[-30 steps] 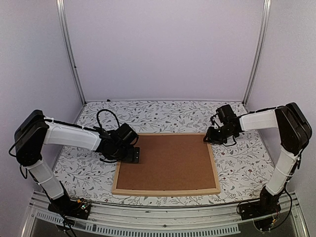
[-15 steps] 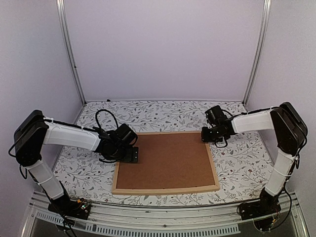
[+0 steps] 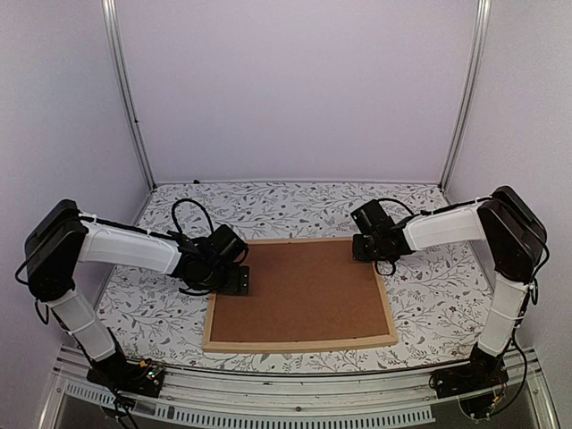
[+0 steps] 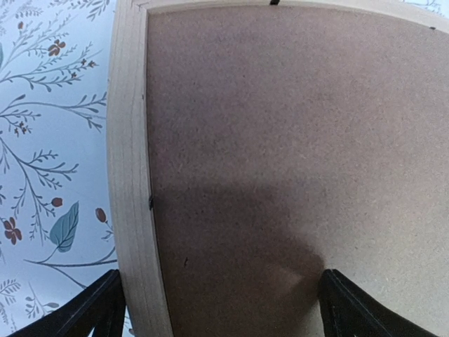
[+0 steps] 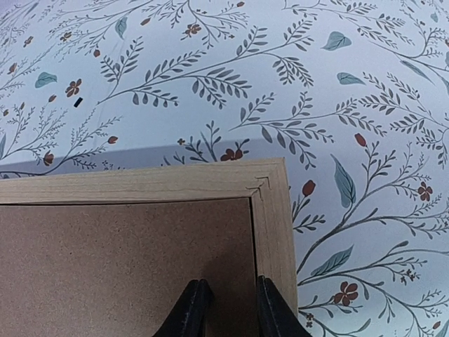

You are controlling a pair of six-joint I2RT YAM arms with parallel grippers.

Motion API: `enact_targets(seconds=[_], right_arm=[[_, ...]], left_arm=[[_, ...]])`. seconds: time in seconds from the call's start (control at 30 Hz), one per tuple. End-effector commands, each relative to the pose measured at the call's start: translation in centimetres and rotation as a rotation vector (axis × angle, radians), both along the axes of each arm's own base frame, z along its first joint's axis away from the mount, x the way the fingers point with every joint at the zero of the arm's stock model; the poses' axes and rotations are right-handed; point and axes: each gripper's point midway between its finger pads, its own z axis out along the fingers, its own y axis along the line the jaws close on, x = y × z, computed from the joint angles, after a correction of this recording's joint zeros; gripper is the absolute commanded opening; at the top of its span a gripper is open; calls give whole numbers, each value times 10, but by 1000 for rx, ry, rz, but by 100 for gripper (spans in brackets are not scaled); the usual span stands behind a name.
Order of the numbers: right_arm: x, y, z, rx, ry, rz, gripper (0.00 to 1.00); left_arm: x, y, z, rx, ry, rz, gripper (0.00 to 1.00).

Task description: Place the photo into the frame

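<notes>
The frame (image 3: 304, 345), light wood, lies flat on the table with a brown backing board (image 3: 304, 290) filling it. The photo is hidden. My left gripper (image 3: 234, 279) is low over the frame's left side, jaws open wide. In the left wrist view the left gripper (image 4: 224, 312) has one finger (image 4: 98, 312) outside the wooden strip (image 4: 130, 175) and the other (image 4: 347, 309) over the board (image 4: 280, 126). My right gripper (image 3: 364, 248) hovers at the frame's far right corner. In its wrist view the right gripper (image 5: 229, 309) is narrowly open, with bare board (image 5: 126, 260) in the gap beside the strip (image 5: 273, 210).
A floral-patterned cloth (image 3: 438, 295) covers the table around the frame. Metal posts (image 3: 125, 98) and pale walls enclose the back and sides. A small dark speck (image 5: 77, 102) lies on the cloth beyond the frame's far edge.
My right gripper has slid left along the far edge to the frame's far right corner, its jaws a little narrower. The left arm has barely moved.
</notes>
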Motion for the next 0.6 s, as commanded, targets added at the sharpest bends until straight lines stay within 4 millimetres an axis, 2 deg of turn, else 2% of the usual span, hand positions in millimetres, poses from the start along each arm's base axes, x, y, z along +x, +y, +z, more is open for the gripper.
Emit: enact_targets(seconds=[0.0, 0.1, 0.17, 0.33, 0.4, 0.47, 0.57], right_arm=[[-142, -14, -123, -100, 586, 157, 27], [-134, -20, -112, -112, 552, 136, 28], [-124, -21, -96, -103, 513, 131, 31], [-94, -30, -45, -55, 392, 106, 43], [-83, -32, -17, -6, 330, 102, 48], [-77, -33, 5, 33, 285, 105, 54], [-78, -35, 23, 75, 262, 113, 59]], left_arm=[[-13, -17, -17, -50, 64, -69, 96], [-12, -15, -15, -45, 56, -66, 97], [-10, -14, -13, -37, 50, -64, 97], [-5, -11, -2, -39, 26, -49, 100], [-3, -9, 2, -46, 16, -45, 100], [0, -9, 7, -58, 9, -45, 100], [4, -10, 12, -94, 3, -47, 100]])
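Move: My right fingertips sit near the brown board's far right corner. The frame's right bar runs just beside them, its middle about 3 cm to the right and 9 cm back; the frame's far right corner is some 6 cm ahead and 3 cm right. The board's middle lies roughly 17 cm left and 9 cm back, all about fingertip height. From my left hand, which straddles the left bar, the right bar's middle is about 35 cm right and 1 cm ahead. After a brief hold at the seam between board and right bar, my right fingertips lift off by about 2 cm, then I draw the hand back nearly 5 cm along the right bar and some 2 cm right, picking up speed. The fingers spread to about twice their gap, coming to straddle that bar from above. My left hand stays put, wide open, one finger against the left bar's outer side. ##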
